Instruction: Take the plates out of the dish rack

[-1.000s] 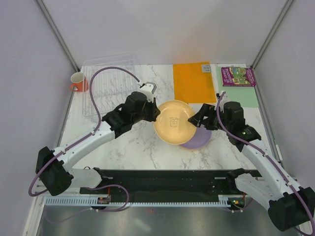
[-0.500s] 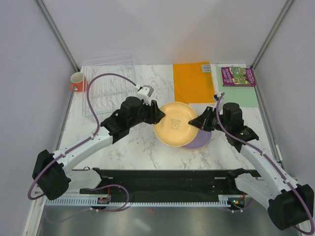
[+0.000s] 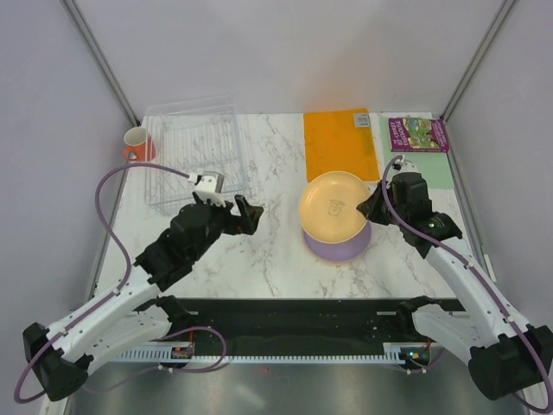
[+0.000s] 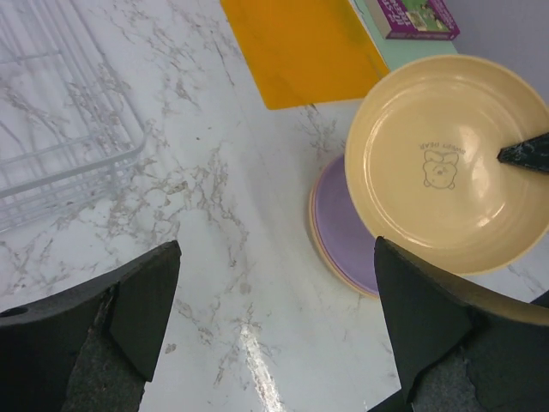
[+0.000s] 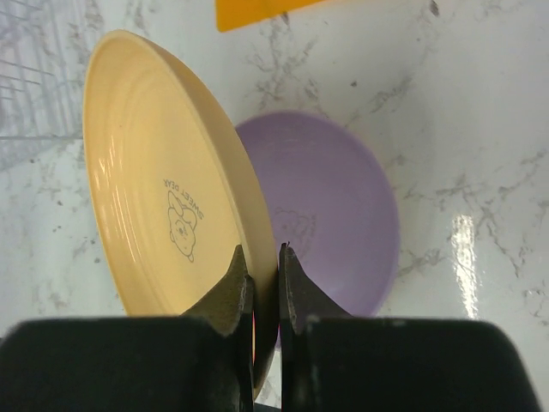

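My right gripper [image 3: 367,207] is shut on the rim of a yellow plate [image 3: 335,206], holding it tilted just above a purple plate [image 3: 339,248] that lies on the marble table. In the right wrist view the fingers [image 5: 262,253] pinch the yellow plate's [image 5: 163,180] edge, with the purple plate [image 5: 334,206] behind. My left gripper [image 3: 235,213] hangs open over bare table, left of the plates and near the clear dish rack [image 3: 194,147]. In the left wrist view its jaws [image 4: 276,257] stand wide apart with nothing between them, and the yellow plate [image 4: 446,163] and purple plate [image 4: 339,232] lie ahead.
An orange mug [image 3: 136,143] stands left of the rack. An orange mat [image 3: 340,143] lies at the back centre. A purple book [image 3: 417,134] rests on a pale green sheet [image 3: 442,173] at the back right. The rack's wires [image 4: 51,146] show at the left wrist view's left edge.
My left gripper let go of the yellow plate, opened and drew back to the left. My right gripper shut on the plate's rim and carried it right, over the purple plate.
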`<control>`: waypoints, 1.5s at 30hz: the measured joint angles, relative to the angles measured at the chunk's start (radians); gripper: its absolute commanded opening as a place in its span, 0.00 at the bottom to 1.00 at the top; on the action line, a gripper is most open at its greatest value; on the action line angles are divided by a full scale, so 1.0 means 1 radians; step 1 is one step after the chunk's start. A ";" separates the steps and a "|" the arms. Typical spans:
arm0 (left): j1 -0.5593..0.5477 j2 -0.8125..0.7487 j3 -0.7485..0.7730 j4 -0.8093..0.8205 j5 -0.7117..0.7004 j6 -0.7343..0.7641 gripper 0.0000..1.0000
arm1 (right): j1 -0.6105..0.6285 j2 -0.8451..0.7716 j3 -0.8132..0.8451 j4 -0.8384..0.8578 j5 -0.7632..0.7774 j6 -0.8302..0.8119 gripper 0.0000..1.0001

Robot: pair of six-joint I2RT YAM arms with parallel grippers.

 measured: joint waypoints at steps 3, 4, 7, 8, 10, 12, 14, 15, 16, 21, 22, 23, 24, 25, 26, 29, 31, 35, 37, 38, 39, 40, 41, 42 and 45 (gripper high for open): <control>0.000 -0.117 -0.038 -0.035 -0.064 0.000 1.00 | -0.007 0.042 -0.006 -0.033 0.034 -0.002 0.00; 0.000 -0.151 -0.044 -0.046 -0.079 0.000 1.00 | -0.011 0.051 -0.013 -0.039 0.040 -0.002 0.00; 0.000 -0.235 -0.053 -0.073 -0.117 0.001 1.00 | -0.028 0.072 -0.037 -0.047 0.051 0.000 0.00; 0.000 -0.251 -0.053 -0.079 -0.123 0.001 1.00 | -0.033 0.078 -0.043 -0.047 0.051 0.000 0.00; 0.000 -0.279 -0.053 -0.093 -0.141 0.002 1.00 | -0.042 0.093 -0.058 -0.047 0.051 0.002 0.01; 0.000 -0.280 -0.053 -0.109 -0.149 0.002 1.00 | -0.048 0.107 -0.071 -0.042 0.049 0.003 0.02; 0.000 -0.270 -0.053 -0.128 -0.153 0.002 1.00 | -0.053 0.119 -0.085 -0.036 0.040 0.004 0.07; 0.000 -0.266 -0.053 -0.134 -0.153 0.002 1.00 | -0.056 0.125 -0.092 -0.033 0.029 0.004 0.13; 0.000 -0.262 -0.053 -0.139 -0.154 0.002 1.00 | -0.056 0.130 -0.099 -0.031 0.021 0.005 0.28; 0.000 -0.254 -0.066 -0.152 -0.154 0.002 1.00 | -0.056 0.143 -0.130 -0.024 -0.030 0.006 0.71; 0.000 -0.254 -0.069 -0.152 -0.154 0.002 1.00 | -0.056 0.143 -0.132 -0.024 -0.033 0.014 0.76; 0.000 -0.254 -0.072 -0.153 -0.154 0.002 1.00 | -0.056 0.143 -0.132 -0.023 -0.039 0.012 0.85; 0.000 -0.254 -0.074 -0.153 -0.154 0.002 1.00 | -0.056 0.141 -0.132 -0.023 -0.042 0.008 0.92; 0.000 -0.254 -0.077 -0.155 -0.154 0.002 1.00 | -0.056 0.136 -0.132 -0.023 -0.042 0.006 0.96; 0.000 -0.254 -0.079 -0.158 -0.154 0.002 1.00 | -0.056 0.128 -0.131 -0.027 -0.039 0.002 0.98; 0.000 -0.252 -0.088 -0.161 -0.162 0.002 1.00 | -0.056 0.087 -0.103 -0.072 0.011 -0.029 0.98; 0.000 -0.245 -0.092 -0.165 -0.168 0.002 1.00 | -0.056 0.052 -0.066 -0.099 0.059 -0.051 0.98; 0.000 -0.203 -0.081 -0.175 -0.168 0.007 1.00 | -0.056 -0.042 0.027 -0.129 0.170 -0.099 0.98; 0.000 -0.172 -0.060 -0.182 -0.168 0.015 1.00 | -0.056 -0.078 0.060 -0.128 0.206 -0.117 0.98; 0.000 -0.158 -0.050 -0.183 -0.169 0.018 1.00 | -0.056 -0.096 0.074 -0.124 0.224 -0.127 0.98; 0.000 -0.145 -0.039 -0.183 -0.172 0.024 1.00 | -0.056 -0.109 0.082 -0.121 0.238 -0.135 0.98; 0.000 -0.128 -0.026 -0.188 -0.178 0.030 1.00 | -0.056 -0.121 0.086 -0.119 0.251 -0.141 0.98; 0.000 -0.117 -0.017 -0.191 -0.185 0.036 1.00 | -0.056 -0.128 0.088 -0.117 0.260 -0.147 0.98; 0.000 -0.108 -0.005 -0.196 -0.197 0.046 1.00 | -0.056 -0.136 0.088 -0.111 0.272 -0.156 0.98; 0.000 -0.100 0.033 -0.208 -0.229 0.082 1.00 | -0.056 -0.145 0.088 -0.090 0.298 -0.183 0.98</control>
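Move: The right hand holds the last yellow plate by its right rim. The plate stack, purple on top, has its middle about 7 cm to the left of this hand, 2 cm back and 12 cm below. The orange sheet lies some 25 cm ahead, 3 cm left, and the green mat roughly 24 cm ahead, 19 cm right, both about 15 cm down. From the empty left hand the stack is some 22 cm right, level ahead, 17 cm below. Down some 9 cm and a little back, the right hand lowers the yellow plate onto the purple stack, tipping its fingers about 15 degrees further down, then opens wide and lets go of the rim. It climbs away about 15 cm, veering right and swinging its fingers back up. Meanwhile the open left hand shifts about 6 cm left, away from the stack. ##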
